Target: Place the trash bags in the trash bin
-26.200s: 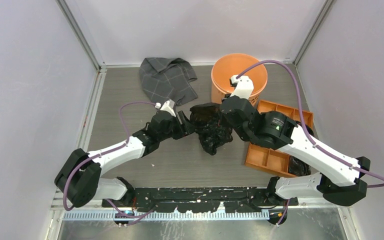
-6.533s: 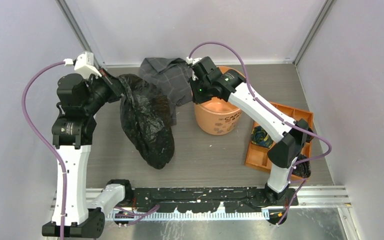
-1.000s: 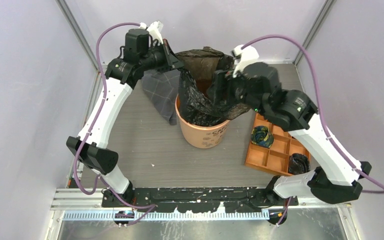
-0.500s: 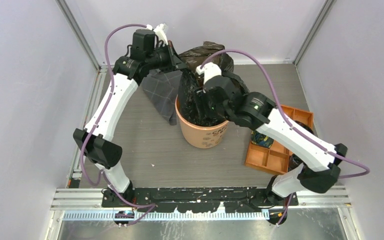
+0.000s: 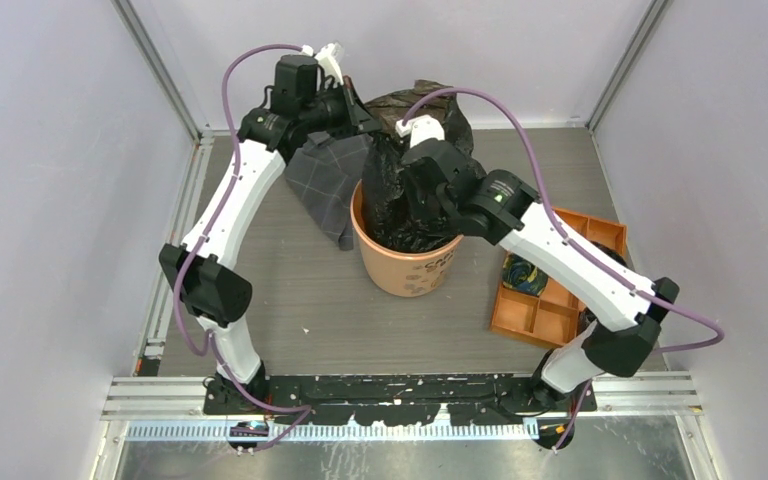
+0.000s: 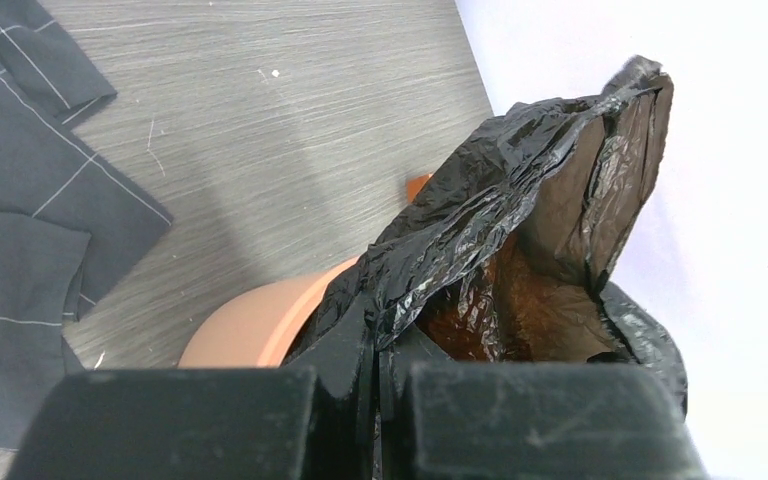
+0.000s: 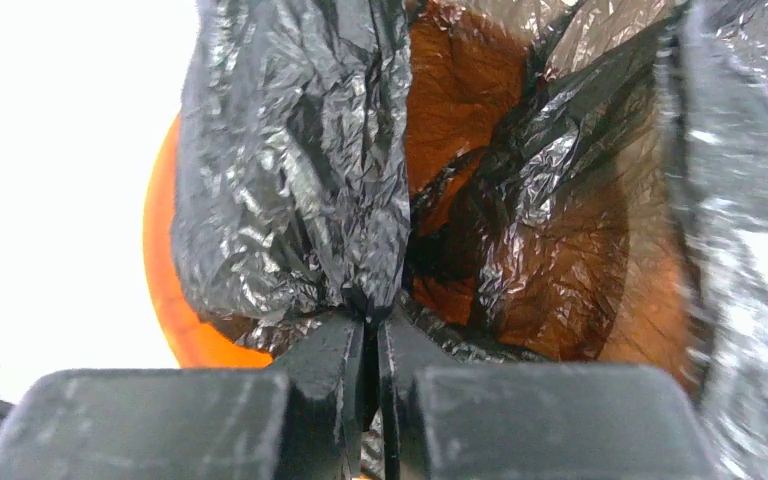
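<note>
The black trash bag [image 5: 415,215] hangs with its lower part inside the orange trash bin [image 5: 407,266] and its open mouth held up above the rim. My left gripper [image 5: 367,117] is shut on the bag's upper edge at the back left. In the left wrist view that gripper [image 6: 377,338] pinches a fold of the bag [image 6: 520,190] over the bin [image 6: 250,330]. My right gripper [image 5: 409,196] is over the bin. The right wrist view shows it [image 7: 372,322] shut on a gathered fold of the bag [image 7: 290,170], with the bin's rim [image 7: 160,290] beyond.
A grey checked cloth [image 5: 326,178] lies left of the bin, under the left arm. An orange compartment tray [image 5: 550,305] with dark bundles sits at the right. Enclosure walls stand close behind the bin and along both sides.
The right gripper moved left over the bin and closed on a fold of the bag. The left gripper shifted slightly right, still holding the bag's edge.
</note>
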You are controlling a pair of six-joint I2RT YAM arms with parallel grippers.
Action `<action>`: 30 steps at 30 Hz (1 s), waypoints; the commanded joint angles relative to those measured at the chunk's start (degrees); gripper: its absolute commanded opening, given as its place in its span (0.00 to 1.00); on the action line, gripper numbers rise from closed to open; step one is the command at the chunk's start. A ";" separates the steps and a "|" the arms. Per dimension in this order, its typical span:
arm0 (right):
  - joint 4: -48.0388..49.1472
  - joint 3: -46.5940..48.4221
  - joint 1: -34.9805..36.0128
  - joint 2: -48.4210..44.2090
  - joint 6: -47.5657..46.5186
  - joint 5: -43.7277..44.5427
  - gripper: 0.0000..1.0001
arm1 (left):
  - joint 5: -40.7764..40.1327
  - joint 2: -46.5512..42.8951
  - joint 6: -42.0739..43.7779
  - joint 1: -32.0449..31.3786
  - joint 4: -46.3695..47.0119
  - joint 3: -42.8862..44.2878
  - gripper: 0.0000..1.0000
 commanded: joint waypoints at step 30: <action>-0.68 7.18 9.66 -0.64 6.44 -16.46 0.62 | -6.18 -24.08 4.58 1.17 -3.76 -18.80 0.70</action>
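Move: Over the trash bin, both hands start with a pinch on the black trash bag's mouth. From the left hand the bin's middle lies about 11 cm back, 6 cm right and 23 cm below; the checked cloth is some 9 cm ahead and 11 cm left, 37 cm down. From the right hand the bin's middle is roughly 2 cm ahead, 2 cm right and 18 cm below, the orange tray about 4 cm back and 37 cm right on the table. Opening wide from a shut pinch, the left fingers let go of the bag's edge, and the hand withdraws back about 8 cm, with some 6 cm left and 4 cm up. The right hand draws the bag back and left over the bin's near-left rim, about 8 cm back and 7 cm left, rising then sinking again, turning some 20 degrees counter-clockwise while its fingers open, the bag still against one finger. ##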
